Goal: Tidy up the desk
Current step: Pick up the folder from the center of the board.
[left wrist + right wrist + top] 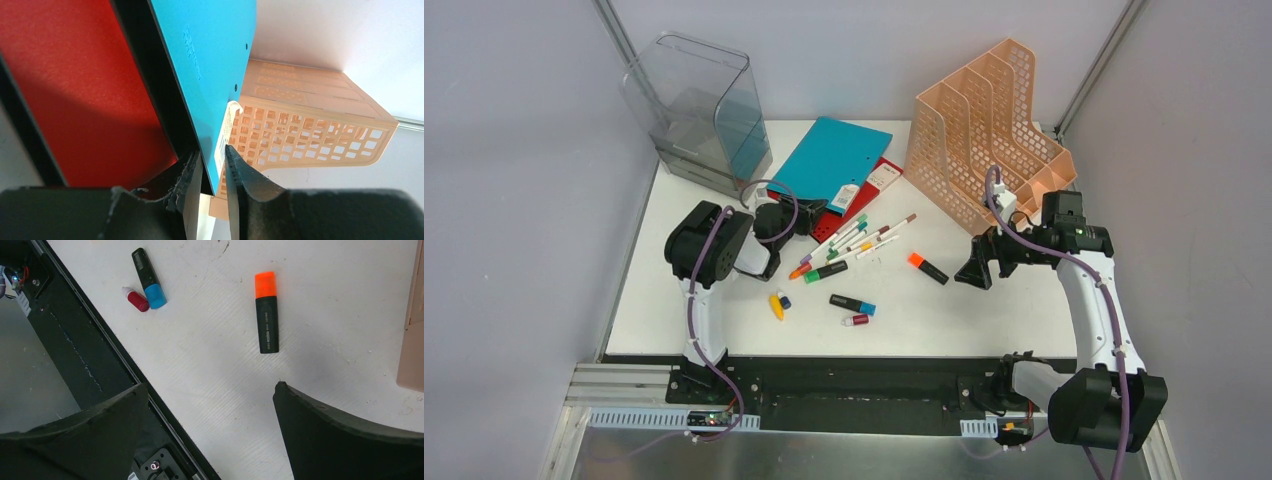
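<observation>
The white desk [984, 310] carries a blue folder [829, 155] lying partly over a red folder [836, 220] at the back middle. My left gripper [799, 215] is at the folders' near-left corner. In the left wrist view its jaws [214, 160] are slightly open around the lifted edge of the blue folder [205, 60], with the red folder [85, 90] underneath to the left. My right gripper [977, 272] hovers over bare desk at the right, open and empty [210, 386]. An orange-capped highlighter [266, 312] lies just ahead of it.
A peach file rack [984, 130] stands back right, a clear grey bin [699, 110] back left. Several loose markers [854, 240] lie mid-desk, with the orange highlighter [927, 268], a blue-capped highlighter [852, 304], a small red cap [855, 320] and a yellow piece [776, 305]. The black rail [824, 385] runs along the near edge.
</observation>
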Motion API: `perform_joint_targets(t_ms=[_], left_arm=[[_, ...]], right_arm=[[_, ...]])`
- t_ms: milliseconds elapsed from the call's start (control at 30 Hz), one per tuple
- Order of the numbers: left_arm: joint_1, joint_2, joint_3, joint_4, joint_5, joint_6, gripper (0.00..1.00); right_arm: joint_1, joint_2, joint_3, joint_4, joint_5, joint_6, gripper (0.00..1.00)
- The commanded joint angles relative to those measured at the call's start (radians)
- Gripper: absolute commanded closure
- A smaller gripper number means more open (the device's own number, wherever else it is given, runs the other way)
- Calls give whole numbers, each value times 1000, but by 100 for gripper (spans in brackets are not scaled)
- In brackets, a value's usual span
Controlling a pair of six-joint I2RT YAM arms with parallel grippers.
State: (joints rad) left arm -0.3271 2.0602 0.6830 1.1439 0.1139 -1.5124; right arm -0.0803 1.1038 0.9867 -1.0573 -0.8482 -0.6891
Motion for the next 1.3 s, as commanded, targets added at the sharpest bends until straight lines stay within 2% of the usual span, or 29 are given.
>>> perform_joint_targets(t_ms=[0,133,300,367,500,733,867,1033,1100,1167,1267], left_arm=[[0,19,49,42,-4,-13,75],[0,48,64,52,-12,-18,75],[0,82,82,80,-18,-24,88],[0,88,85,94,-19,-23,99],[0,68,73,134,1,-17,100],[0,-47,-38,281,22,-4,100],[0,-126,-112,287,37,-10,100],[0,-221,-169,288,59,-19,100],[-2,-258,-192,287,58,-19,100],[-6,-290,-213,287,51,-21,100],[-14,-326,-242,287,41,-40,100]], right_arm=[[7,0,2,29,0,-6,0],[10,3,1,27,-16,-4,0],[35,17,-1,26,-61,7,0],[49,26,0,29,-82,17,0],[59,31,-1,52,-169,59,0],[59,-12,-89,328,-273,328,0],[65,-3,-138,525,-311,524,0],[140,21,-186,844,-150,874,0],[194,60,-181,955,-150,874,0],[259,115,-156,1037,5,996,0],[378,230,-65,1067,174,1006,0]])
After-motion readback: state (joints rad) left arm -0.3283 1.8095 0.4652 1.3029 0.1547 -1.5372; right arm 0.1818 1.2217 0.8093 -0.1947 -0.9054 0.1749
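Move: The teal folder's near short edge already lies between the left hand's half-open fingers; its middle is about 13 cm ahead, about level sideways and 2 cm lower. The red folder under it centres some 9 cm ahead, 2 cm right and 4 cm below, and the pens lie about 4 cm back, 8 cm right, 6 cm below. From the right hand, the teal folder is roughly 35 cm ahead, 30 cm left and 14 cm below, the orange highlighter 9 cm ahead, 8 cm left, 17 cm below, the pens 17 cm ahead and 22 cm left. The left hand eases about 1.5 cm forward onto the teal folder's near edge with a small dip, shuts its fingers to pinch that edge, seemingly by the top cover, then lifts it about 8 cm while drawing some 6 cm back, fingertips tipping up about 10 degrees. The wide-open right hand, still at first, swings about 10 cm left and 6 cm forward past the highlighter towards the folder and pens, its fingers tilting up some 20 degrees. ##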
